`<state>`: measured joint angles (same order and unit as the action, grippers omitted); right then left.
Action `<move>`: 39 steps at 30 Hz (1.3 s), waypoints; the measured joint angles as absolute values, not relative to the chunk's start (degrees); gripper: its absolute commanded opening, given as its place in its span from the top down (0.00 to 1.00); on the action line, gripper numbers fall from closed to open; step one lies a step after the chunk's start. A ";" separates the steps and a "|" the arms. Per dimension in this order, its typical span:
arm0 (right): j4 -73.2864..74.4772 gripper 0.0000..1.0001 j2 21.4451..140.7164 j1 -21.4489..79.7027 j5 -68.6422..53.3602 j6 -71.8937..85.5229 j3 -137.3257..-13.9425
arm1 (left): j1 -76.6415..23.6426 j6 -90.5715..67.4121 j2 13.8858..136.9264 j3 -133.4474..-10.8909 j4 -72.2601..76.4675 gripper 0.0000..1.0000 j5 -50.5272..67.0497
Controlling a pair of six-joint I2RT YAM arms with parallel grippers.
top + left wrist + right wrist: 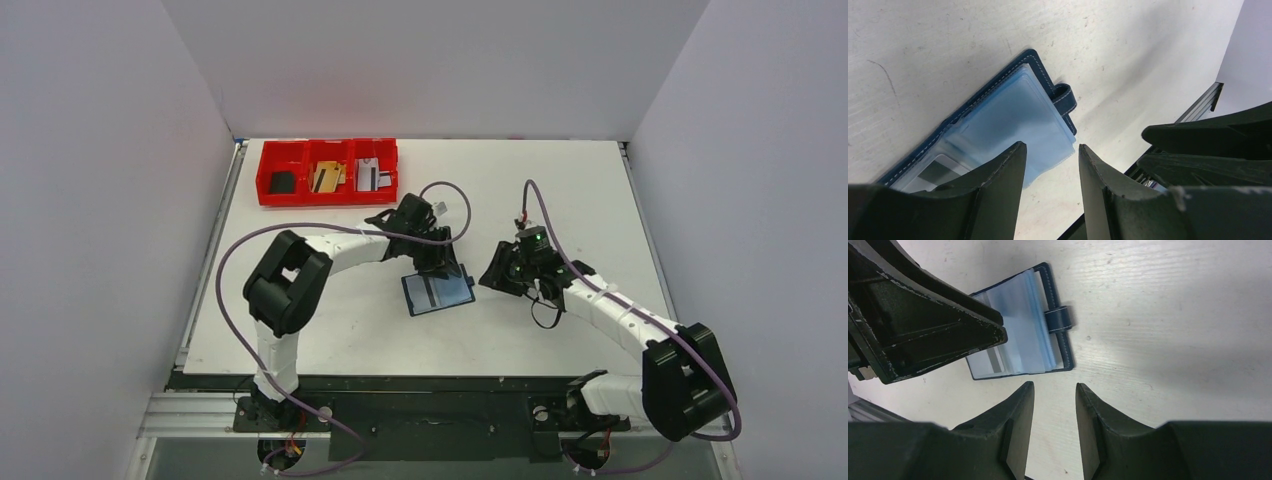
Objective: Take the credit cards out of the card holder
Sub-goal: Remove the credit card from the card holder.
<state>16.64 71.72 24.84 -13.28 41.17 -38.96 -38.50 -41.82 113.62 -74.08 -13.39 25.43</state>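
Observation:
The card holder [437, 292] lies open on the white table, a navy wallet with pale blue sleeves [1013, 112] and a strap tab [1058, 320]. A pale card with a grey stripe [989, 361] shows inside one sleeve. My left gripper [443, 268] hovers over the wallet's far edge, open, with nothing between its fingers [1050, 146]. My right gripper [490, 275] hangs just right of the wallet, also open and empty [1054, 385]. A black card [283, 182], a gold card [326, 177] and a silvery card [370, 177] lie in the red tray.
The red three-compartment tray [300, 199] sits at the table's far left. White walls close in the table on three sides. The left gripper's dark body [923, 325] fills the upper left of the right wrist view, close beside the wallet.

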 measured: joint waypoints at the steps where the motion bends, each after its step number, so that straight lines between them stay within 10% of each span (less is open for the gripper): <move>1: 16.69 0.68 72.03 25.21 -13.30 41.15 -39.42 | -38.46 -41.74 113.12 -74.08 -13.54 0.59 25.26; 39: 10.07 0.71 100.31 37.23 -18.52 42.65 -55.11 | -33.28 -39.62 98.37 -58.74 -20.62 0.82 13.63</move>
<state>10.07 100.31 37.23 -18.52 42.65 -55.11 -33.28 -39.62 98.37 -58.74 -20.62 13.63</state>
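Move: The silver striped card lies in the holder's left pocket, about 7 cm left of the left hand, 1 cm back and 5 below. The holder's middle is some 3 cm to that hand's left, level with it. From the right hand the card is roughly 16 cm left, 3 ahead and 8 below, with the holder's middle 12 cm left and 3 ahead, and its closing tab 5 cm left and 5 ahead. Left hand swings 10 cm left over the card, narrowing its fingers; right follows 11 cm left towards it, sinking. ##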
